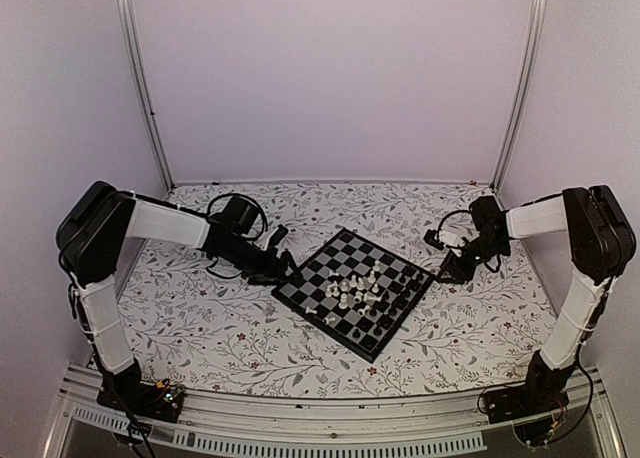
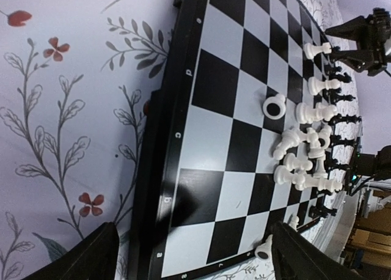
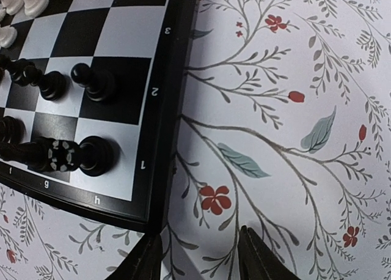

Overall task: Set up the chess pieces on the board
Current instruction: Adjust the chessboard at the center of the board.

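The board (image 1: 343, 254) lies turned like a diamond in the middle of the table. White chess pieces (image 1: 356, 291) are heaped and toppled near its centre, and the left wrist view shows that pile (image 2: 305, 153) with one white piece (image 2: 274, 106) lying apart. Black pieces (image 3: 91, 82) stand in rows along the board's right edge. My left gripper (image 1: 289, 274) is open, its fingers (image 2: 91, 260) straddling the board's left corner (image 2: 214, 84) with nothing between them. My right gripper (image 3: 198, 263) is open and empty over the floral table, just off the board's right corner (image 3: 122, 38).
A white piece (image 2: 264, 249) lies at the board's near edge, close to my left gripper's right finger. The floral tablecloth (image 1: 220, 328) surrounds the board. White walls and metal frame posts (image 1: 140, 78) enclose the back and sides.
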`<state>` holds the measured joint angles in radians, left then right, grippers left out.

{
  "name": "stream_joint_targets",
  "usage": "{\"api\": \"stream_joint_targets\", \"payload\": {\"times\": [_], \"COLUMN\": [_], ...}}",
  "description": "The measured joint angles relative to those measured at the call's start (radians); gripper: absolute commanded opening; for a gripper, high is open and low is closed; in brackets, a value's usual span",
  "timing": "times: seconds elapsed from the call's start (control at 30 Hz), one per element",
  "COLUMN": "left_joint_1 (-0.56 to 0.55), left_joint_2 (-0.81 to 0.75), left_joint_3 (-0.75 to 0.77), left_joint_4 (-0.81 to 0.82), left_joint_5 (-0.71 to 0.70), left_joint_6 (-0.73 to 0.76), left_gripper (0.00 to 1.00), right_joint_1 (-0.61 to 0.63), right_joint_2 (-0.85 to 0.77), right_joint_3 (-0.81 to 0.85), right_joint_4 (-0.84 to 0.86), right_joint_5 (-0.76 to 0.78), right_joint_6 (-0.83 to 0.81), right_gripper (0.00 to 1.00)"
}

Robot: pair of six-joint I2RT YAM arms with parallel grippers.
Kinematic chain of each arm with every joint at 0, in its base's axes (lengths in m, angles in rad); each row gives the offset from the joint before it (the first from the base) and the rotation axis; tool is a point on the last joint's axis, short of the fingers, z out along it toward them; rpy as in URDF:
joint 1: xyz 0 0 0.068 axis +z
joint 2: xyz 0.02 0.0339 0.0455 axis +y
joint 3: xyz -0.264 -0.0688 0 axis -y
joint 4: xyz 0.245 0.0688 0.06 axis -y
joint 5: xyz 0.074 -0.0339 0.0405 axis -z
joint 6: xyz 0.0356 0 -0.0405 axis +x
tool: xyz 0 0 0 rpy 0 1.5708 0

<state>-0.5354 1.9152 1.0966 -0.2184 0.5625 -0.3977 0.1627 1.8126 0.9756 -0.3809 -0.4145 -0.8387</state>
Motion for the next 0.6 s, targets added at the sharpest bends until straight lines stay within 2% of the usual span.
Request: {"api": "stream_joint_targets", "payload": {"times": [0.3,0.6], "left_joint_1": [-0.055,-0.192], "left_joint_2": [-0.062,-0.091], "left_joint_3": [-0.082,-0.115], "left_joint_4": [0.011,0.011], "left_joint_5": [0.0,-0.017], "left_joint_6": [-0.04,-0.058], "left_gripper": [0.85,0.85], "right_joint_1": [0.0,0.0], "right_joint_2": [0.096,0.134], "right_joint_3": [0.127,0.174], "right_joint_4": [-0.015,-0.016], "right_joint_5": [-0.002,-0.011], "right_joint_6": [0.037,0.05], "right_gripper": [0.46,0.46]}}
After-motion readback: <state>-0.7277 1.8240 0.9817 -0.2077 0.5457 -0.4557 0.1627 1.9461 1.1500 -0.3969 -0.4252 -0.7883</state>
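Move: The chessboard lies askew between the hands, its middle about 15 cm to the right and 4 cm back of the left hand, a couple of centimetres lower. Its left corner is roughly 4 cm left and 3 cm back of that hand; the white pieces are heaped over the middle. From the right hand the board's middle is some 21 cm left and 5 cm back, its right corner about 2 cm left and 2 cm back, the black pieces around 11 cm left and 9 cm back. The chessboard is swung counter-clockwise from opposite corners: the left hand's forward finger keeps pushing on the outer edge by the left corner, going back about 8 cm and curving to the right, with a slight clockwise turn. Meanwhile the right hand pushes forward some 4 cm beside the right corner, easing to a stop. Both grippers keep their openings and stay low. ##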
